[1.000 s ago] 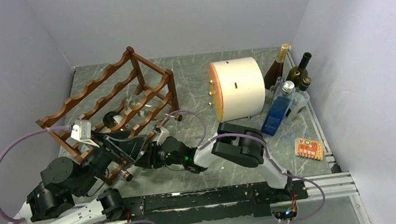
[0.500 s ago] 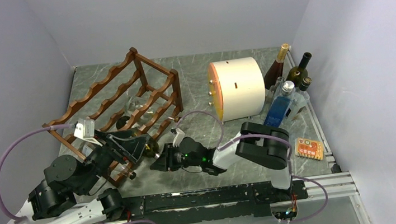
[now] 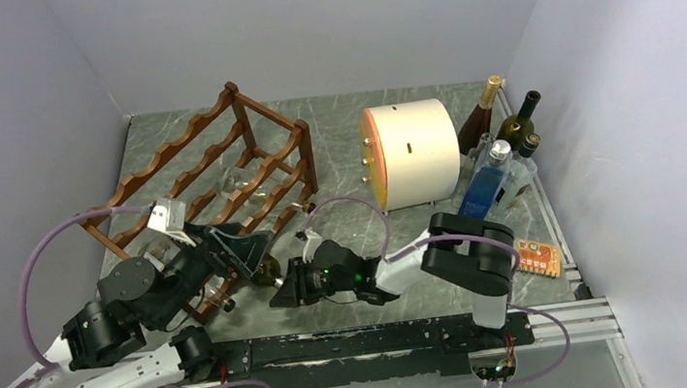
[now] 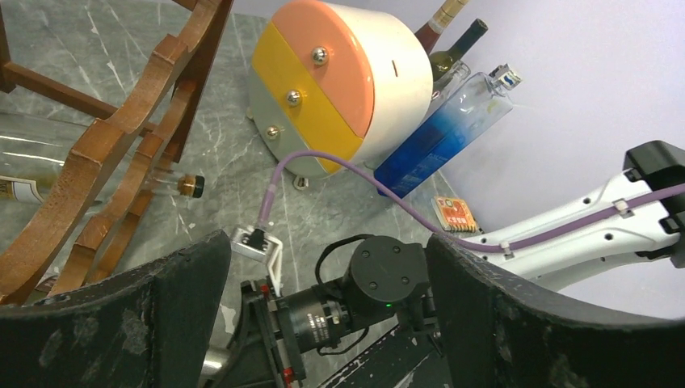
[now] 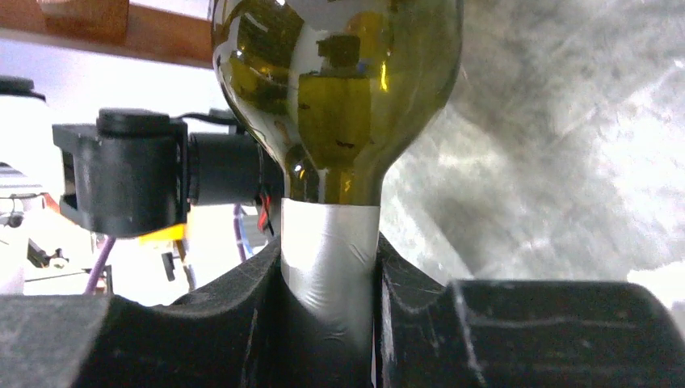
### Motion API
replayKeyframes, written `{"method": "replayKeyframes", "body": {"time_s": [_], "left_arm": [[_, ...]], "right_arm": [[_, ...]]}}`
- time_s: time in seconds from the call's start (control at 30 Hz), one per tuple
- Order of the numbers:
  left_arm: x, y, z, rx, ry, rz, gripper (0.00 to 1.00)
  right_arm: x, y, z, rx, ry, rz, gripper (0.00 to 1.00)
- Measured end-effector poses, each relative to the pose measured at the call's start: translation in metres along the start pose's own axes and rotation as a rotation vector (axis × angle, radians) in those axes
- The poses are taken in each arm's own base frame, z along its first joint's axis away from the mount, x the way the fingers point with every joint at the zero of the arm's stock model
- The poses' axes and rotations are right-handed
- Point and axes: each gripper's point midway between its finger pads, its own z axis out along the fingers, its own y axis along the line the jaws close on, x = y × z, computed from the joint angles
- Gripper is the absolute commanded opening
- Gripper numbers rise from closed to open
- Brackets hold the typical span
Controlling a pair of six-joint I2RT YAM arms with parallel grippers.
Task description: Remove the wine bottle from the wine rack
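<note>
The reddish-brown wine rack (image 3: 219, 164) stands at the left of the table and also shows in the left wrist view (image 4: 121, 145). My right gripper (image 3: 284, 285) is low at the rack's near right corner. It is shut on the silver-foiled neck of an olive-green wine bottle (image 5: 339, 89), fingers (image 5: 242, 315) tight on both sides. From above, the bottle's dark body (image 3: 267, 267) lies at the rack's lowest front rail. My left gripper (image 3: 241, 250) hovers high above it. Its jaws (image 4: 323, 242) stand wide open over the right arm's wrist, holding nothing.
A clear bottle (image 4: 32, 153) with a gold cap lies in the rack. A cream drum (image 3: 410, 152) sits at the middle back. Several bottles (image 3: 498, 123) and a blue bottle (image 3: 481, 193) stand at the right wall, with an orange packet (image 3: 535, 257) near them.
My right gripper has drawn back toward the near edge and to the right with the bottle's neck in it. The left arm has shifted right, and the rack has turned slightly.
</note>
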Motion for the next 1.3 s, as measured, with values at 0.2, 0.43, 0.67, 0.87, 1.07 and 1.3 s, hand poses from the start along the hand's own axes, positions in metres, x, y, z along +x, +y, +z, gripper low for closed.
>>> {"method": "replayKeyframes", "body": {"time_s": [0.2,0.43,0.67,0.87,1.07,1.3], "left_arm": [[-0.002,-0.002,0.000,0.006,-0.006,-0.003,0.95],[0.001,-0.007,0.008,0.017,0.005,0.021,0.96],[0.024,-0.013,0.028,0.018,0.087,0.079,0.97],[0.037,-0.026,0.044,0.072,0.125,0.124,0.98],[0.082,-0.042,0.060,0.236,0.247,0.308,0.95],[0.124,-0.064,0.070,0.459,0.326,0.456,0.97]], "right_arm": [[0.005,0.004,-0.033,0.019,0.018,-0.042,0.00],[0.006,0.000,-0.073,0.042,0.054,-0.094,0.00],[0.014,-0.008,-0.119,0.060,0.105,-0.130,0.00],[0.006,-0.020,-0.150,0.147,0.103,-0.124,0.00],[0.001,-0.032,-0.188,0.336,0.159,-0.120,0.00],[-0.030,0.007,-0.238,0.437,0.131,-0.175,0.00]]}}
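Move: The right hand already holds the wine bottle by its neck; the bottle's body middle lies some 8 cm ahead and 7 cm left of that hand. From it, the standing bottles are about 18 cm ahead and 45 right, and the drum 26 ahead and 32 right. From the left hand, the bottle's middle is roughly 24 cm below, 1 cm ahead and 4 cm left; the rack's middle is around 14 cm ahead and 10 left. The right hand carries the neck-held wine bottle about 21 cm right, then up; the open left follows, descending. ##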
